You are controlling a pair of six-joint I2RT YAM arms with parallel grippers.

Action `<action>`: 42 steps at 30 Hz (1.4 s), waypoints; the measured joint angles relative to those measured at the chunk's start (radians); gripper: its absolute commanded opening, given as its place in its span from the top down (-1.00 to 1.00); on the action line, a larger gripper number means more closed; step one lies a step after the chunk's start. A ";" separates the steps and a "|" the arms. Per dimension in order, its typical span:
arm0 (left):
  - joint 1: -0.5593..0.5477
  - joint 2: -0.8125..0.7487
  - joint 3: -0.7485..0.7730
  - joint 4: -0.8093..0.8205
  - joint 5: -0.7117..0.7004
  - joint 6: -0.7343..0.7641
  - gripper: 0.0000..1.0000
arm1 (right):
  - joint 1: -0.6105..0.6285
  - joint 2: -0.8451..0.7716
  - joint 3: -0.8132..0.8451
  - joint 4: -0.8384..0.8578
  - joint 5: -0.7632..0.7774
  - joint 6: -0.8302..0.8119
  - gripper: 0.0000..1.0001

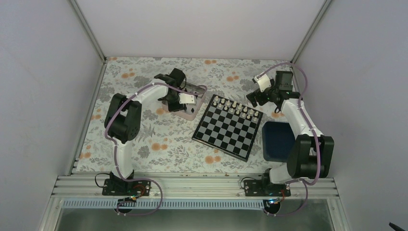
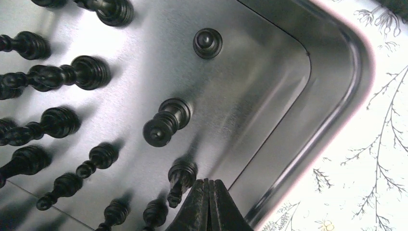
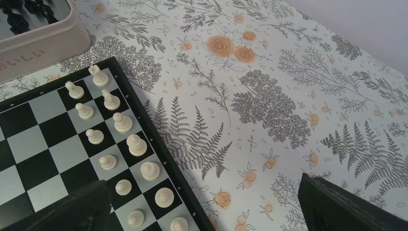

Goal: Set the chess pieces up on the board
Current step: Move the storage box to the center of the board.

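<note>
The board (image 1: 228,126) lies turned at the table's middle, with only white figures (image 1: 235,107) in two rows along its far edge. Several black chess pieces (image 2: 166,122) stand inside the silver tin (image 2: 293,120), which sits left of the board. My left gripper (image 2: 210,185) hangs low inside that tin, shut with nothing between its fingers, its tip just right of one black piece (image 2: 180,180). My right gripper (image 3: 204,192) hovers open and empty over the board's far right rim (image 3: 159,139) and the tablecloth beside it.
A dark blue tray (image 1: 278,140) sits right of the board, beside the right arm. The tin (image 1: 195,114) rests in a pinkish-edged base, whose corner (image 3: 38,43) shows in the right wrist view. Grey walls enclose the floral-covered table (image 1: 144,144).
</note>
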 measured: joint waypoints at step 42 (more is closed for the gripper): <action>-0.354 -0.135 -0.192 -0.215 -0.057 -0.113 0.95 | 0.000 -0.047 -0.033 -0.081 0.032 -0.095 -1.00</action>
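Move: The left hand, fingers shut, is down inside the storage box towards its near wall, with the box's middle about 3 cm ahead, 2 cm to the right and 2 cm below. The chessboard's middle is some 10 cm back and 23 cm to the right; its white pieces start the far rows, centred about 26 cm right and 1 cm back. From the right hand, the box is level ahead, about 31 cm left and 13 cm below. With its shut fingertips, the left hand comes against the inside of the storage box's near wall and drags the box back towards the robot, about 16 cm of hand travel with a slight drift right, ending in the box's near-right corner. The wrist tilts and twists clockwise, some 20 degrees in all. The open right hand eases back about 2 cm. ##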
